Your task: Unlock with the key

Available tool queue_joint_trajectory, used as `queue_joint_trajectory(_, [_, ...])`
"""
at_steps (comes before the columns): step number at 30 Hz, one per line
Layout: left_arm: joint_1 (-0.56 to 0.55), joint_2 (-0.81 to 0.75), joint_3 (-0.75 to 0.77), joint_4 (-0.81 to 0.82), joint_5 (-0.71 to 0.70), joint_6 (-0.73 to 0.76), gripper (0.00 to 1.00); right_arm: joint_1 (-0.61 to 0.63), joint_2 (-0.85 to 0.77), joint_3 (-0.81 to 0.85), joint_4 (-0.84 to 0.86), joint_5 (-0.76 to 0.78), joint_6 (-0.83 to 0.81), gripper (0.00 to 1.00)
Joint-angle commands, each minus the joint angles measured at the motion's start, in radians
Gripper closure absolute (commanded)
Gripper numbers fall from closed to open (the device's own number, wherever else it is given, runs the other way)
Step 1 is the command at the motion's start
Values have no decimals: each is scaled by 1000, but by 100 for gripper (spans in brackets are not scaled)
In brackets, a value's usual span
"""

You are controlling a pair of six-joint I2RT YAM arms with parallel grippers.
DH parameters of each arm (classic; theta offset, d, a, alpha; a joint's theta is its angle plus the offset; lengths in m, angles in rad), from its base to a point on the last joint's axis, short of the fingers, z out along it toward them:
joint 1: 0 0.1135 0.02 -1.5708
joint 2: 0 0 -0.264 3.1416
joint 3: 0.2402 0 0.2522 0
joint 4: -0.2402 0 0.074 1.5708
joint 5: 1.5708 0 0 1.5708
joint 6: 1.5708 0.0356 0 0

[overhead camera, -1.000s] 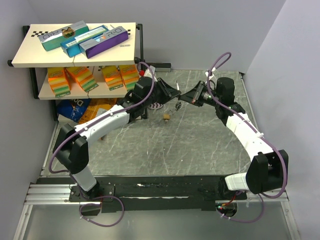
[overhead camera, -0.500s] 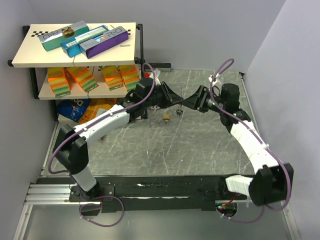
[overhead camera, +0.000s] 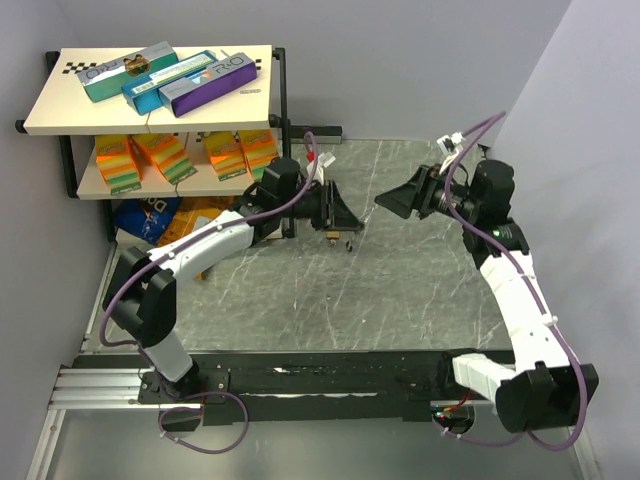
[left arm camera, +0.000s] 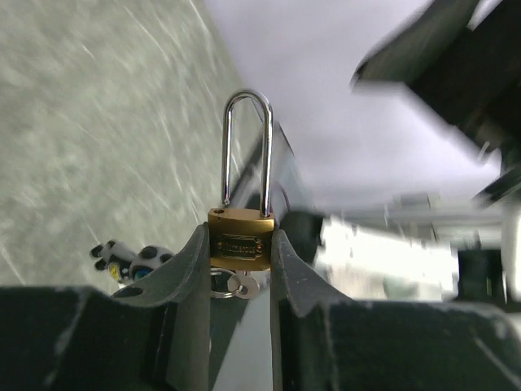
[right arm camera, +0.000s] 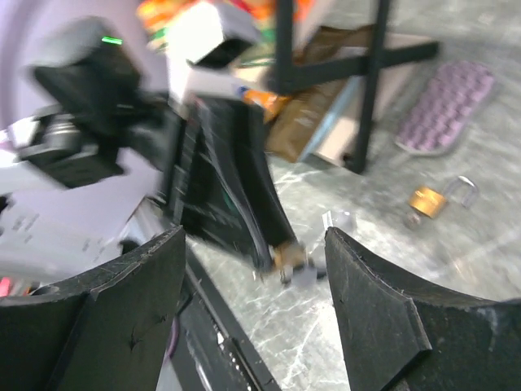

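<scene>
My left gripper [left arm camera: 239, 233] is shut on the brass body of a small padlock [left arm camera: 240, 244], whose steel shackle [left arm camera: 247, 122] points away from the wrist. A small silver key [left arm camera: 242, 285] on a ring hangs under the lock's body, between the fingers. In the top view the left gripper [overhead camera: 345, 222] is at mid-table, and my right gripper [overhead camera: 390, 203] is to its right, apart from it. The right gripper [right arm camera: 254, 236] stands wide open with nothing held, facing the blurred padlock [right arm camera: 289, 259] and key [right arm camera: 304, 274]. I cannot tell whether the shackle is latched.
A second brass padlock [right arm camera: 427, 199] lies on the marbled table [overhead camera: 400, 290] near a purple bumpy pad [right arm camera: 446, 110]. A two-level shelf rack [overhead camera: 60, 110] with boxes stands at the back left, with bags under it. A small spotted object [left arm camera: 130, 261] lies beside the left fingers.
The right gripper was shut at the key, then opened and drew back to the right. The left gripper kept its hold on the padlock and moved toward the front, turning clearly.
</scene>
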Motion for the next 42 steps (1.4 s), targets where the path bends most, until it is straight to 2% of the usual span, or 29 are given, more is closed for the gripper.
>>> queue_joint_trajectory(1, [1, -76, -48, 157, 282, 70, 99, -3, 49, 124, 5, -218, -61, 25])
queue_joint_trajectory(8, [1, -111, -85, 263, 373, 29, 99, 3, 99, 125, -4, -353, -85, 25])
queue_joint_trajectory(14, [1, -107, -69, 264, 390, 26, 99, 24, 101, 85, -36, -379, -108, 27])
queue_joint_trajectory(22, [1, -98, -53, 243, 374, 40, 99, 30, 93, 46, -9, -407, -87, 37])
queue_joint_trajectory(28, [1, -101, -56, 243, 357, 38, 99, 32, 90, 30, 27, -441, -47, 51])
queue_joint_trajectory(31, [1, -105, -57, 226, 328, 53, 99, 32, 90, 33, 11, -444, -53, 62])
queue_joint_trajectory(34, [1, -107, -57, 222, 305, 63, 99, 31, 93, 36, -1, -444, -53, 82])
queue_joint_trajectory(35, [3, -107, -53, 222, 301, 63, 99, 32, 95, 36, -6, -441, -56, 93])
queue_joint_trajectory(36, [3, -105, -48, 214, 295, 73, 99, 32, 98, 39, -13, -441, -56, 98])
queue_joint_trajectory(39, [1, -105, -11, 116, 229, 142, 99, 32, 104, 52, -30, -415, -62, 100])
queue_joint_trajectory(42, [-2, -104, 30, 1, 99, 210, 99, 34, 135, 114, -162, -314, -120, 100])
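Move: The shackle of the padlock held by the left hand lies about 3 cm left, 2 cm ahead and 4 cm below the open right hand; the padlock's body is roughly 7 cm left, level fore and aft and 6 cm down. From the left hand the shackle sticks out some 4 cm right and 1 cm forward. The keychain hangs about 2 cm left, level fore and aft and 5 cm below it; a second padlock lies on the table perhaps 15 cm ahead, 5 cm left and 25 cm down. The right fingers shut from wide open and pinch the shackle of the padlock that the left hand keeps gripping by its body. First the left hand draws it back about 6 cm, raising it 3 cm and turning clockwise, while the right hand rises briefly, then sinks and follows back and left some 5 cm, swinging 25 degrees counter-clockwise. ##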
